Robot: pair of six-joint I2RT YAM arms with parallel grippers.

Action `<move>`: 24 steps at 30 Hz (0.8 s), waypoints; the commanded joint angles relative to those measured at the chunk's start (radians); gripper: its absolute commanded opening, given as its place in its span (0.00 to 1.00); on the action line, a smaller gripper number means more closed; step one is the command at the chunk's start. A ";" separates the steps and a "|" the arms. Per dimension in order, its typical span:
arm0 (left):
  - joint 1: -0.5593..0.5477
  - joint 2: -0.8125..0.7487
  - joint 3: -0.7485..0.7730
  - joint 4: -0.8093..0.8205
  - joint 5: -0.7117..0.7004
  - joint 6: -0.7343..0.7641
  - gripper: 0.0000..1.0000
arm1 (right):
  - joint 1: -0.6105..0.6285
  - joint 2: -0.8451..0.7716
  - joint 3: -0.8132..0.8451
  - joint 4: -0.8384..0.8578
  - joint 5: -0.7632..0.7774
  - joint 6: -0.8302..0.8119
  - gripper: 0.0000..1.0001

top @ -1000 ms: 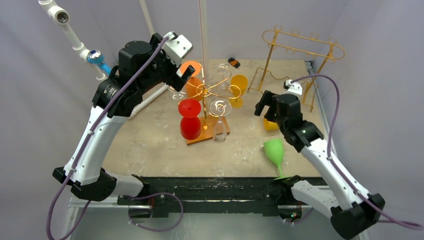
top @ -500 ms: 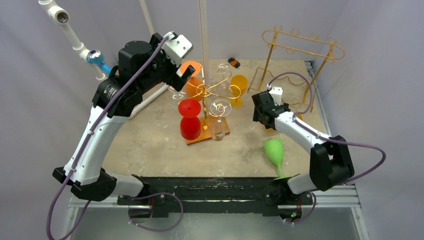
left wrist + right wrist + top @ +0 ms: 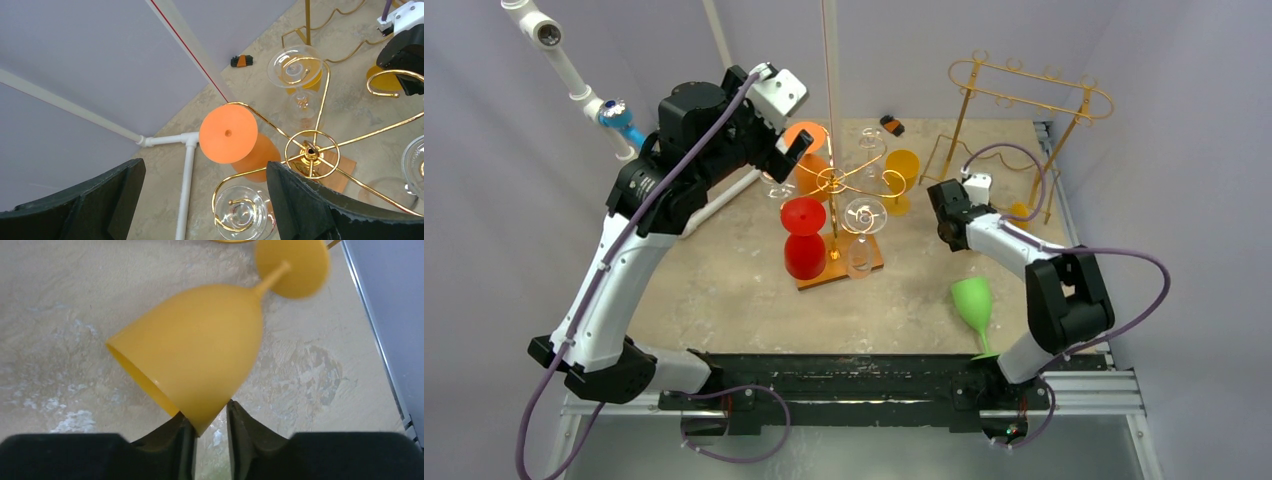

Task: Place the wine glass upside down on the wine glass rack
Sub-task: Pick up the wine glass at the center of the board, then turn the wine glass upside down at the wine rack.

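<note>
A yellow wine glass (image 3: pixel 200 345) lies on its side in the right wrist view, its foot pointing away to the upper right. My right gripper (image 3: pixel 210 412) is shut on the lowest part of its rim. In the top view that gripper (image 3: pixel 951 215) is largely hidden by its own arm, and only a bit of the yellow glass (image 3: pixel 1021 210) shows behind the forearm. The gold spiral rack (image 3: pixel 834 180) stands mid-table with several glasses hanging upside down. My left gripper (image 3: pixel 200 200) is open and empty, high over the rack's orange glass (image 3: pixel 229 133).
A green glass (image 3: pixel 972 300) stands near the front right, close under my right forearm. A second gold frame rack (image 3: pixel 1024 90) stands at the back right. White pipe (image 3: pixel 574 80) runs along the left. The table's right rail (image 3: pixel 385 365) is near the yellow glass.
My right arm has folded its elbow in and turned its wrist. The yellow glass has moved from the table in front of the gripper to behind the forearm. The left arm has not moved.
</note>
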 commanded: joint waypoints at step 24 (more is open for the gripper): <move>0.003 -0.051 0.019 0.026 0.312 0.010 1.00 | -0.004 -1.065 0.085 -0.184 -0.859 -0.141 0.00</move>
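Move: The yellow wine glass lies on its side with its rim already between the right hand's part-closed fingers; its middle is about 5 cm ahead and 4 cm to the right, roughly level with them. The green glass lies some 14 cm straight back, the standing yellow goblet about 12 cm ahead and 18 cm left, and the round rack's post about 32 cm left, level fore and aft. From the open left hand the lying glass is some 48 cm right, 7 cm ahead and 40 cm below. The right hand finishes closing on the wall of the yellow wine glass at its rim while it lifts off, going up about 22 cm in all and then also drawing back about 12 cm and a little left, away from the table top. As it goes its fingers tip upward some 30 degrees, its left side rises and it swings counter-clockwise, while the open left hand eases 3 cm right and back near the round rack, turning slightly clockwise. ##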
